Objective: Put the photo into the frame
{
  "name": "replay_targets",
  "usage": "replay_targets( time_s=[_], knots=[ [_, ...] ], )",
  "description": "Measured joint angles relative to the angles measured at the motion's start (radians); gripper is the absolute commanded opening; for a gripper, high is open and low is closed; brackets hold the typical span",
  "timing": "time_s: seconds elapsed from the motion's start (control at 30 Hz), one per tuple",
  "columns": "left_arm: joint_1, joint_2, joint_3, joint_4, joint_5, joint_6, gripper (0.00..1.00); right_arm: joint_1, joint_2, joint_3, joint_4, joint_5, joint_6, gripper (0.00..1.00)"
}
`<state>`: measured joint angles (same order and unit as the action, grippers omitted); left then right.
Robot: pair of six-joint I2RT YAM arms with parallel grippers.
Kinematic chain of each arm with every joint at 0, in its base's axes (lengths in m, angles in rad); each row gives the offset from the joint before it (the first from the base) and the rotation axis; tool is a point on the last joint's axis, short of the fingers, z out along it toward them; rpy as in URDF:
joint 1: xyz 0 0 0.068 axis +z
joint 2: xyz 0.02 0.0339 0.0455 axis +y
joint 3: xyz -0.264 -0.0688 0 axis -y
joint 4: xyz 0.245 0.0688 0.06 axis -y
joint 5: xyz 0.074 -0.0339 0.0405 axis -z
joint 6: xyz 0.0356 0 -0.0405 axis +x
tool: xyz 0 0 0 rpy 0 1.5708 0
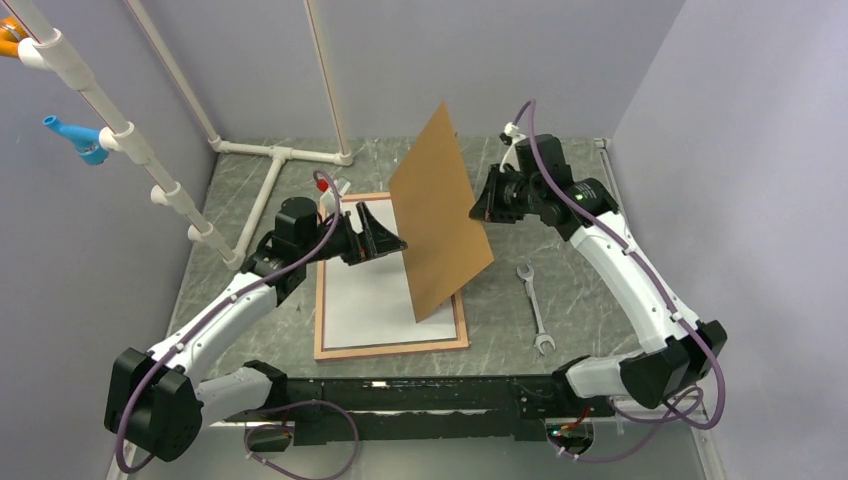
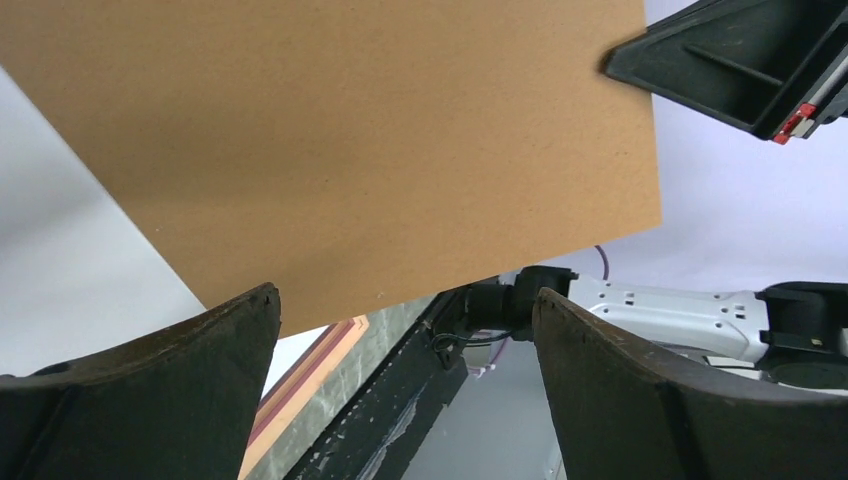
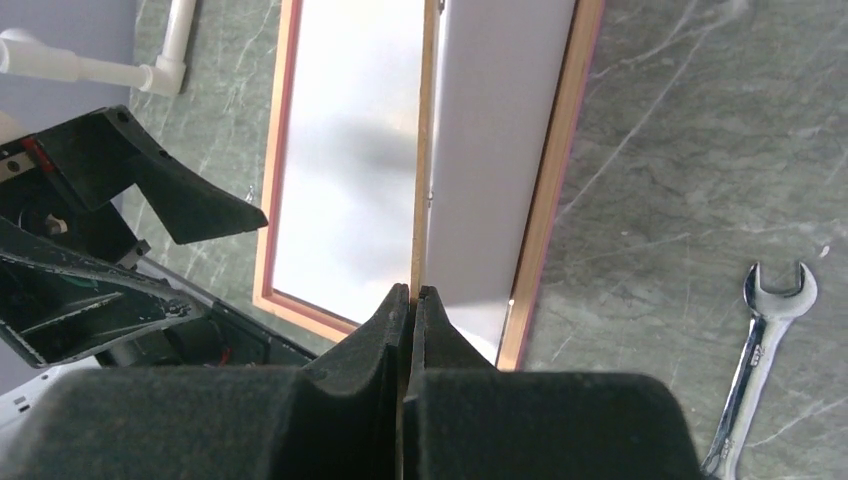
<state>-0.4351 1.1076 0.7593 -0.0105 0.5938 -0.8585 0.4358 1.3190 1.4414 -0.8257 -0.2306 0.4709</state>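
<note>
The frame (image 1: 390, 347) lies flat on the table, its pinkish wood edge also in the right wrist view (image 3: 555, 180) and a corner in the left wrist view (image 2: 300, 385). A plain white sheet (image 1: 365, 300) fills it, seemingly the photo with its back up; no print shows. A brown backing board (image 1: 440, 220) stands tilted on its lower edge over the frame's right half. My right gripper (image 1: 482, 205) is shut on the board's upper right edge (image 3: 420, 150), fingertips pinching it (image 3: 412, 290). My left gripper (image 1: 380, 232) stands open left of the board (image 2: 350, 150), jaws wide (image 2: 405, 295), holding nothing.
A steel wrench (image 1: 534, 305) lies on the table right of the frame (image 3: 765, 350). White pipes (image 1: 280, 155) run along the back left, and a slanted pipe with a blue fitting (image 1: 75, 135) crosses the left side. Grey walls enclose the table.
</note>
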Motion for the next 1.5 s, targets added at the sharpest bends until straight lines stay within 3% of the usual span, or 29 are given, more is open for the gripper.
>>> replay_targets(
  time_s=[0.93, 1.03, 1.17, 1.23, 1.33, 1.5],
  knots=[
    [0.051, 0.039, 0.223, -0.041, 0.047, -0.028, 1.00, 0.443, 0.318, 0.560, -0.405, 0.584, -0.007, 0.00],
    [0.051, 0.047, 0.239, -0.056, 0.049, -0.027, 0.99, 0.482, 0.347, 0.584, -0.414, 0.613, -0.007, 0.09],
    [0.052, 0.053, 0.262, -0.070, 0.049, -0.027, 1.00, 0.501, 0.352, 0.587, -0.405, 0.610, -0.010, 0.38],
    [0.053, 0.053, 0.269, -0.072, 0.049, -0.027, 0.99, 0.501, 0.349, 0.574, -0.389, 0.595, -0.010, 0.47],
    [0.054, 0.054, 0.275, -0.082, 0.048, -0.027, 0.99, 0.501, 0.344, 0.535, -0.352, 0.544, -0.022, 0.55],
    [0.055, 0.082, 0.291, -0.085, 0.050, -0.027, 1.00, 0.501, 0.325, 0.471, -0.266, 0.418, -0.032, 0.61]
  ],
)
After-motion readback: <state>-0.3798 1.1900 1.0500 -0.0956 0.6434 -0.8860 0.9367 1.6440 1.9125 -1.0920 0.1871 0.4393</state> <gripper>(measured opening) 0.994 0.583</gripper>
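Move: Some 10 cm ahead, 10 cm to the right and 8 cm below the open left gripper is the middle of the brown backing board, held slanting by its raised long edge in the shut right gripper. From the right hand, the middle of the frame, its photo lying white side up inside, is about 19 cm left, 2 cm ahead and 27 cm below. The wrench lies roughly 16 cm right of this hand, 5 cm back and as far below. Swinging the pinched upper edge of the board over towards the left gripper, the right hand goes about 11 cm left and drifts 4 cm back, rising slightly before sinking; its left side tips down some 25 degrees, then partly recovers as the fingers open past half around the edge. The left hand rises about 9 cm and edges 3 cm forward, fingers still wide open. ##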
